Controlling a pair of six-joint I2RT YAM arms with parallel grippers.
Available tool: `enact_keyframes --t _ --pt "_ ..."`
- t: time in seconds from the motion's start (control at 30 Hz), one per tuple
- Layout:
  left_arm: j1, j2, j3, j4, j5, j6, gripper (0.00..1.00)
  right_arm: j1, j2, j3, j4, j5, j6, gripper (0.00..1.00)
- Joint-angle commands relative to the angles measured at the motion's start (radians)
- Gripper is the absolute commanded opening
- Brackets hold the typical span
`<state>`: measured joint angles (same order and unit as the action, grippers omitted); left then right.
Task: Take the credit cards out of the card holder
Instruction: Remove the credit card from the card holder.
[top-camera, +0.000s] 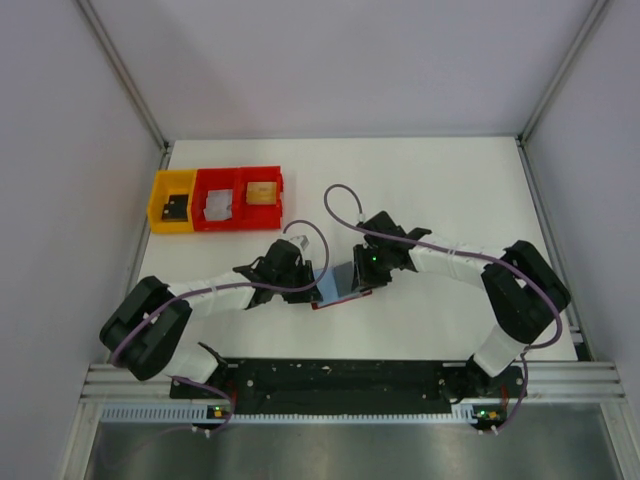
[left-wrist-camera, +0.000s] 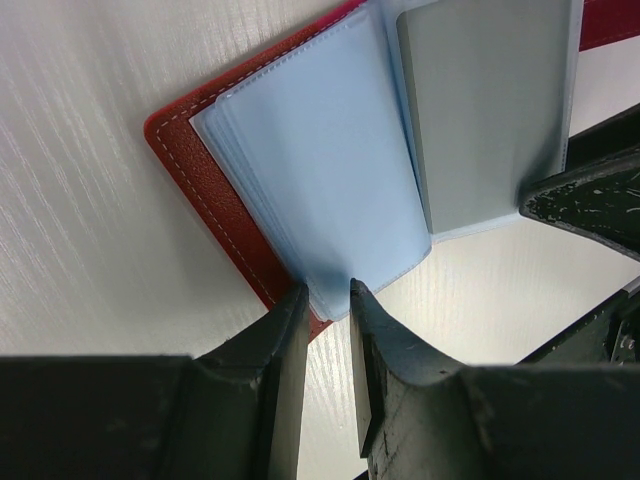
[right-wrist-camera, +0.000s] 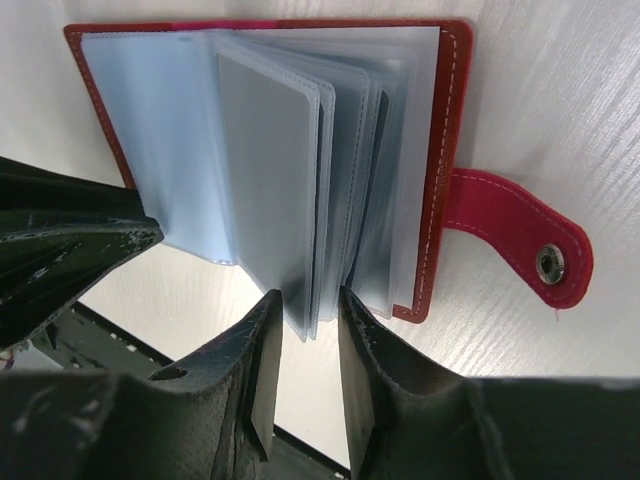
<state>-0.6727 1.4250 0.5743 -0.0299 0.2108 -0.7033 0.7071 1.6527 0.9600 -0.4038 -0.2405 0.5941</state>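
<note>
The red card holder (top-camera: 338, 284) lies open on the white table between my two grippers. In the left wrist view its pale blue sleeves (left-wrist-camera: 320, 160) fan over the red cover (left-wrist-camera: 215, 200). My left gripper (left-wrist-camera: 328, 298) is part open around the near corner of the left sleeves. A silvery grey credit card (left-wrist-camera: 490, 110) sits in a raised sleeve. In the right wrist view the same grey card (right-wrist-camera: 265, 170) shows inside its sleeve, with dark card edges (right-wrist-camera: 375, 170) behind it. My right gripper (right-wrist-camera: 307, 300) has its jaws closed narrowly round the lower edge of several middle sleeves.
A yellow bin (top-camera: 172, 202) and a red bin (top-camera: 238, 198) stand at the back left. The holder's red snap strap (right-wrist-camera: 520, 240) sticks out to the right. The left arm's finger (right-wrist-camera: 60, 240) crowds the holder's left side.
</note>
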Motion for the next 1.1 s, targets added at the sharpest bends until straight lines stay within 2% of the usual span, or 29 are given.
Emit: enact_keyframes --t 0.0,0.1,0.37,0.47,0.6,0.77,1.07 --pt "-0.011 0.025 -0.004 -0.038 -0.007 0.016 0.28 0.015 -0.062 0.032 0.074 -0.052 -0.011 0.29" --pt "-0.011 0.025 -0.004 -0.038 -0.005 0.016 0.28 0.022 -0.064 0.045 0.074 -0.063 -0.014 0.38" --pt "-0.011 0.022 -0.007 -0.038 -0.005 0.016 0.28 0.023 -0.071 0.049 0.053 -0.01 -0.022 0.4" --pt "-0.013 0.022 -0.007 -0.038 -0.004 0.016 0.28 0.023 -0.083 0.051 0.02 0.073 -0.042 0.44" --pt "-0.011 0.022 -0.007 -0.036 -0.004 0.014 0.28 0.022 -0.076 0.054 -0.004 0.112 -0.06 0.56" --pt "-0.013 0.023 -0.008 -0.036 -0.002 0.013 0.28 0.023 -0.041 0.057 -0.003 0.093 -0.059 0.56" --pt "-0.013 0.025 -0.007 -0.036 -0.001 0.014 0.28 0.023 -0.002 0.062 0.008 0.049 -0.06 0.51"
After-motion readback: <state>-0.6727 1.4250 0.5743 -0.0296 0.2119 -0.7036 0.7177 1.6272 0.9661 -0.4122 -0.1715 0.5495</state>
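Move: The grey card in its clear sleeve reaches to the right fingers; its middle lies about 3 cm ahead of them, 4 cm left and 2 cm lower. The stack of pale sleeves is some 9 cm left and 2 cm ahead of that hand; the red strap is about 5 cm to its right and 5 cm ahead. From the left hand the grey card lies roughly 8 cm right and 5 cm ahead. Right fingers rise left about 1 cm, then shift right some 1.5 cm and slightly forward, opening off the sleeve. ##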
